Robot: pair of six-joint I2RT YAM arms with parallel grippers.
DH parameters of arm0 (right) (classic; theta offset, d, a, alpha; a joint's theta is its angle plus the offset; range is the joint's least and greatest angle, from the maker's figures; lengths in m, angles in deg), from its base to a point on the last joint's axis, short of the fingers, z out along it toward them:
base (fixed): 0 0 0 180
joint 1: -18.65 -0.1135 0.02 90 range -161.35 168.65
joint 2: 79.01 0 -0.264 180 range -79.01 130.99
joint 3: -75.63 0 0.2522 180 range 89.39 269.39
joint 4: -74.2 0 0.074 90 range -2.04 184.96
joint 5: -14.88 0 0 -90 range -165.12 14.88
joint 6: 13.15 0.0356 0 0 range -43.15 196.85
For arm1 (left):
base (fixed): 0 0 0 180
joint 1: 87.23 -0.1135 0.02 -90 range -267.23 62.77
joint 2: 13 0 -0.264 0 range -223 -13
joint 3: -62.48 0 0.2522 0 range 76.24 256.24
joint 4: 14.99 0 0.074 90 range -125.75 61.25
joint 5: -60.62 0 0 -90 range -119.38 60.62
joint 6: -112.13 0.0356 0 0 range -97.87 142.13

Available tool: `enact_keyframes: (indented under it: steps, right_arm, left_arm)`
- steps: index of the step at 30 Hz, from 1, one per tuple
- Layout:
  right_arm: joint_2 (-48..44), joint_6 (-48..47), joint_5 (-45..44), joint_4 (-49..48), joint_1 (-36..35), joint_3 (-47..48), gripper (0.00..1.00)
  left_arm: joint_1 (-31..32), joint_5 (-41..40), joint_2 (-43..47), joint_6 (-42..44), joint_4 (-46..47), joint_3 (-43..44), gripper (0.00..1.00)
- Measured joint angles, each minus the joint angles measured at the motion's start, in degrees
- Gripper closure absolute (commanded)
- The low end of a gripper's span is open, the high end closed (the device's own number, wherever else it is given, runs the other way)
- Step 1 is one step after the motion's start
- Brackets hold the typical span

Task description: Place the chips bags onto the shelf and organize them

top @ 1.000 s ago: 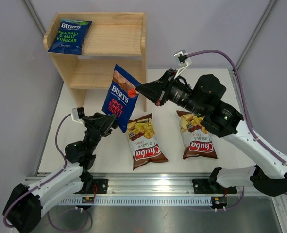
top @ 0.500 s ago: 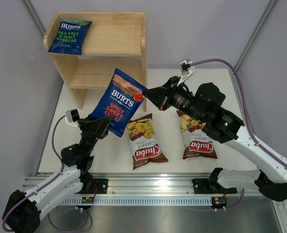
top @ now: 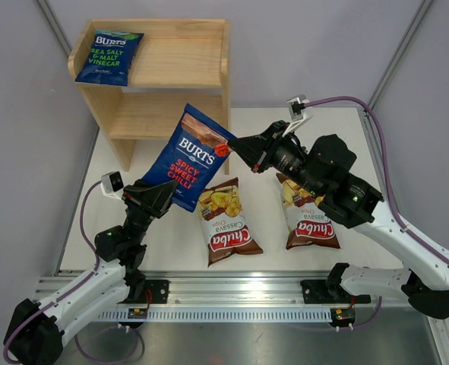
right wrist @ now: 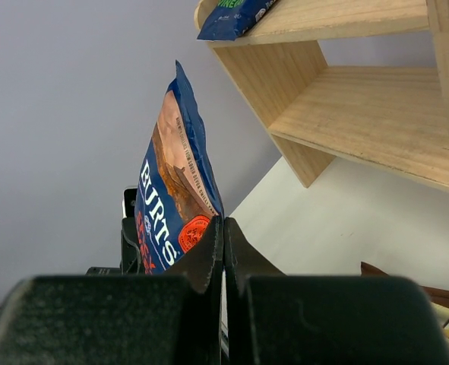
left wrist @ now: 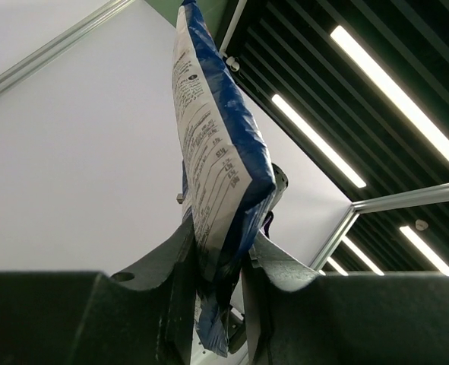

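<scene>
A blue Burts chips bag with a red label (top: 188, 161) hangs in the air in front of the shelf (top: 180, 64), held by both grippers. My left gripper (top: 168, 196) is shut on its lower corner; the left wrist view shows the bag's back (left wrist: 218, 152) pinched between the jaws (left wrist: 220, 247). My right gripper (top: 232, 144) is shut on its right edge, also in the right wrist view (right wrist: 223, 222), with the bag's front (right wrist: 171, 190) beside it. A blue Burts bag with green text (top: 109, 57) lies on the shelf's top left. Two Chuba bags (top: 226, 220) (top: 308, 213) lie flat on the table.
The shelf's lower tier (top: 167, 114) and the right part of its top show bare wood. The shelf's right side panel (top: 226, 84) stands close behind the held bag. White table surface (top: 175, 243) lies left of the Chuba bags.
The held bag has turned from edge-on to face the camera more and tilted; my right gripper drew right and my left gripper dropped slightly left, both still gripping.
</scene>
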Motion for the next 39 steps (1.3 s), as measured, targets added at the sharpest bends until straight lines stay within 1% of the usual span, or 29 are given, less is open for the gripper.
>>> enact_keyframes:
  steps: [1,2,3,4,5,7,8,9,11,12,13,14,17,18,19,21,26,29,32,39]
  right_arm:
    - [0.0,0.0,0.0,0.0,0.0,0.0,0.97]
    - [0.0,0.0,0.0,0.0,0.0,0.0,0.71]
    - [0.0,0.0,-0.4,0.0,0.0,0.0,0.59]
    - [-0.1,-0.2,-1.0,0.0,0.1,0.0,0.58]
    - [-0.3,-0.8,-1.7,0.1,0.2,0.0,0.53]
    - [-1.1,-1.5,-3.2,0.6,0.3,0.0,0.34]
    - [-1.7,-1.7,-3.9,0.7,0.3,0.0,0.30]
    - [-2.3,-2.3,-4.6,0.9,0.3,0.0,0.29]
    - [-4.0,-3.0,-6.4,1.2,0.4,-0.2,0.21]
    - [-4.8,-3.3,-7.1,1.6,0.4,-0.3,0.19]
    - [-5.9,-3.5,-8.1,1.9,0.4,-0.5,0.18]
    - [-7.3,-3.8,-8.8,2.4,0.4,-0.9,0.18]
    - [-11.9,-4.2,-11.2,3.5,0.5,-3.1,0.18]
    - [-13.5,-4.3,-11.8,3.7,0.5,-4.1,0.18]
    - [-15.0,-4.3,-12.6,4.0,0.5,-5.1,0.18]
    - [-17.8,-4.4,-13.5,4.5,0.5,-6.8,0.17]
    - [-21.3,-4.4,-15.0,5.2,0.5,-8.2,0.17]
    - [-22.2,-4.4,-15.1,5.8,0.5,-9.1,0.17]
    - [-22.8,-4.4,-15.2,6.3,0.5,-10.4,0.17]
    - [-25.9,-4.5,-15.3,7.1,0.5,-13.2,0.16]
  left_arm:
    - [0.0,0.0,0.2,0.2,-0.2,0.0,0.80]
    - [0.0,0.0,0.5,0.5,-0.7,0.1,0.82]
    - [0.0,0.1,1.1,1.0,-2.0,0.5,0.88]
    - [0.0,0.2,2.0,1.5,-3.9,1.1,0.89]
    - [0.0,0.2,3.0,2.2,-6.0,1.9,0.89]
    - [0.0,0.2,5.1,3.7,-10.7,4.0,0.92]
    - [0.0,0.2,6.1,4.4,-12.7,5.0,0.93]
    - [0.0,0.1,7.0,5.0,-14.3,6.1,0.94]
    - [0.0,0.0,7.7,5.9,-17.7,8.5,0.96]
    - [0.0,-0.1,7.8,6.3,-19.8,9.8,0.96]
    - [0.0,-0.2,7.7,6.6,-21.7,11.0,0.99]
    - [0.0,-0.6,7.6,7.0,-24.5,12.5,1.00]
    - [0.0,-2.6,7.0,7.9,-35.2,18.3,0.99]
    - [0.0,-3.7,6.4,8.2,-39.3,20.9,0.99]
    - [0.0,-4.9,5.7,8.6,-43.1,23.7,0.97]
    - [0.0,-7.6,3.7,8.9,-51.2,30.0,0.97]
    - [-1.3,-14.1,-2.1,8.1,-65.5,43.7,0.97]
    - [-3.3,-16.6,-6.1,6.3,-70.2,49.5,0.98]
    - [-6.1,-18.2,-10.2,3.1,-74.2,53.4,0.98]
    - [-13.5,-19.3,-22.2,-2.9,-78.2,62.4,0.97]
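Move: The sweet chilli bag hangs between both hands, its middle about 4 cm ahead, 4 cm right of and 7 cm above the left hand. Its free spot on the upper shelf is roughly 28 cm ahead of that hand, 2 cm left and 9 cm up; the sea salt bag lies 10 cm left of that spot, the shelf's side wall 12 cm right of it. From the right hand the spot is some 21 cm ahead, 14 cm left and 5 cm up. The sweet chilli bag's upper corner comes free as the right hand opens wide and draws about 13 cm to the right, a little back. Still pinching the lower end, the left hand lifts the bag first, then sweeps it forward to the upper shelf, some 18 cm out, 10 cm up and slightly left, tipping it from steep to nearly level while swinging counter-clockwise. ##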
